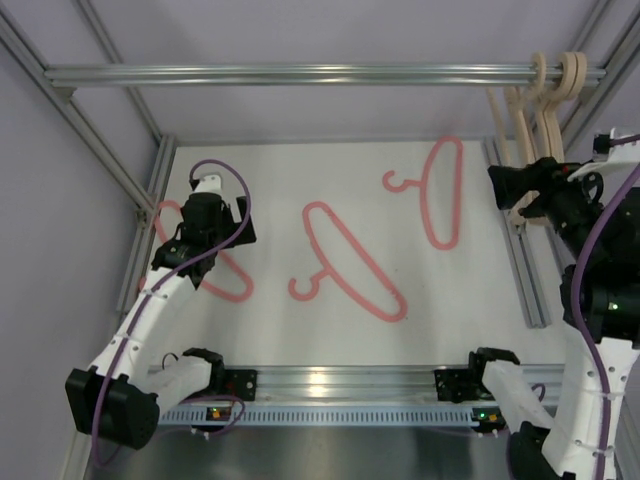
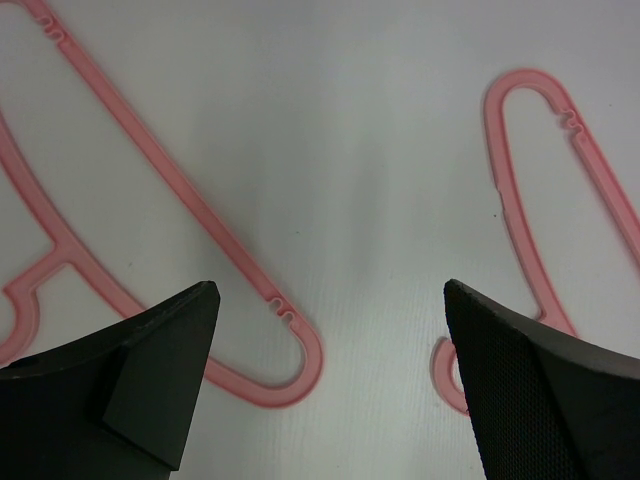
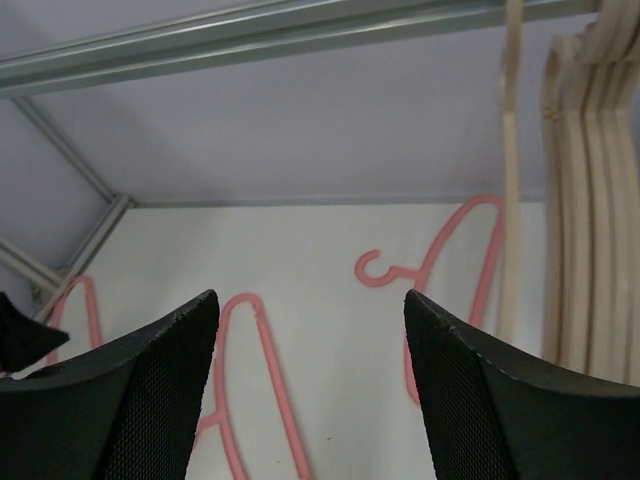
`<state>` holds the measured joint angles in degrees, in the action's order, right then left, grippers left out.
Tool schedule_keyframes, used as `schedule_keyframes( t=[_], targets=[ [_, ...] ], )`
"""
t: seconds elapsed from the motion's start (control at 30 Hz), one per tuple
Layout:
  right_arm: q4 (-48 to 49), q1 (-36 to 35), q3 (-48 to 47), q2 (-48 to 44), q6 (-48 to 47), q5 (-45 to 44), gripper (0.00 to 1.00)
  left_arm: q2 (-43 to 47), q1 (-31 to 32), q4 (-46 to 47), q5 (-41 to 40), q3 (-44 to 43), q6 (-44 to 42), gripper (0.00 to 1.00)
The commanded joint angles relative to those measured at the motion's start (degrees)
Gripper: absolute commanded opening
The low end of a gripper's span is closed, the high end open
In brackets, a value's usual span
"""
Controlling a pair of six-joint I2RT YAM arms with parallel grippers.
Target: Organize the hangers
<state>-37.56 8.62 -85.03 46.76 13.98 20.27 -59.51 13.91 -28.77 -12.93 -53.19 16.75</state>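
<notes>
Three pink hangers lie flat on the white table: one at the left (image 1: 228,285), one in the middle (image 1: 352,265), one at the back right (image 1: 441,192). Several beige hangers (image 1: 548,100) hang by their hooks at the right end of the overhead rail (image 1: 300,73). My left gripper (image 1: 205,232) hovers open over the left pink hanger (image 2: 170,190), nothing between its fingers (image 2: 150,380). My right gripper (image 1: 503,187) is raised just left of the hanging beige hangers (image 3: 590,200), open and empty; one beige hanger (image 3: 510,170) hangs slightly apart from the bunch.
Aluminium frame bars border the table: a slanted post at the left (image 1: 100,150), a bar along the right side (image 1: 527,270), and the front rail (image 1: 350,380) carrying both arm bases. The middle pink hanger (image 2: 520,200) lies just right of my left fingers.
</notes>
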Motion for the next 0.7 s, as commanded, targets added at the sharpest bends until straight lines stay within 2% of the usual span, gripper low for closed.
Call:
schedule_keyframes(
  t=[0.0, 0.1, 0.13, 0.17, 0.23, 0.37, 0.53, 0.67],
  targets=[
    [13.37, -0.88, 6.88, 0.88, 5.53, 12.32, 0.72, -0.35, -0.2, 0.47, 4.39, -0.16, 0.47, 0.98],
    [15.41, -7.2, 11.29, 2.18, 4.66, 6.99, 0.72, -1.93, -0.2, 0.47, 7.3, -0.34, 2.05, 0.98],
    [15.24, -12.96, 12.43, 2.8, 3.26, 5.23, 0.72, -2.63, -0.2, 0.39, 8.09, -0.16, 2.66, 0.98],
    [15.15, -15.97, 12.96, 3.68, 2.64, 1.04, 0.72, -2.98, -0.2, 0.39, 9.14, 0.1, 3.54, 0.98],
    [16.45, -23.86, 15.41, 6.13, 1.76, -1.63, 0.72, -3.86, -0.11, 0.39, 12.57, 1.15, 6.09, 0.98],
    [19.45, -34.88, 20.43, 11.85, 1.05, -9.1, 0.72, -4.48, 0.06, 0.56, 16.71, 3.88, 9.87, 0.98],
    [20.07, -46.3, 25.17, 25.02, 0.09, -13.76, 0.72, -4.13, 0.33, 0.65, 16.62, 7.39, 12.69, 0.98],
    [19.9, -51.77, 26.41, 36.18, 0.08, -15.88, 0.71, -3.08, 0.5, 0.91, 16.8, 11.16, 14.97, 0.98]
  ],
)
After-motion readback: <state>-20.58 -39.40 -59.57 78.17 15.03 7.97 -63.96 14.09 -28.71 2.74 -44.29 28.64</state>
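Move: For my right hand, the middle pink hanger lies about 25 cm to the left, 7 cm ahead and some 47 cm below. The hung beige hangers are roughly 23 cm ahead, 12 cm to the right and 15 cm lower; the right pink hanger is on the table, 29 cm straight ahead. From my left hand the middle pink hanger is 26 cm to the right, level with it and 20 cm down; the left pink hanger lies 11 cm left, 3 cm ahead. I swing my empty right hand away from the hung hangers, down some 30 cm and about 24 cm left over the middle pink hanger, tipping the fingers down and turning counter-clockwise, still open. My left hand, also open, sinks about 8 cm, going right and then back towards that hanger's hook, its left side dipping. Neither touches anything. ##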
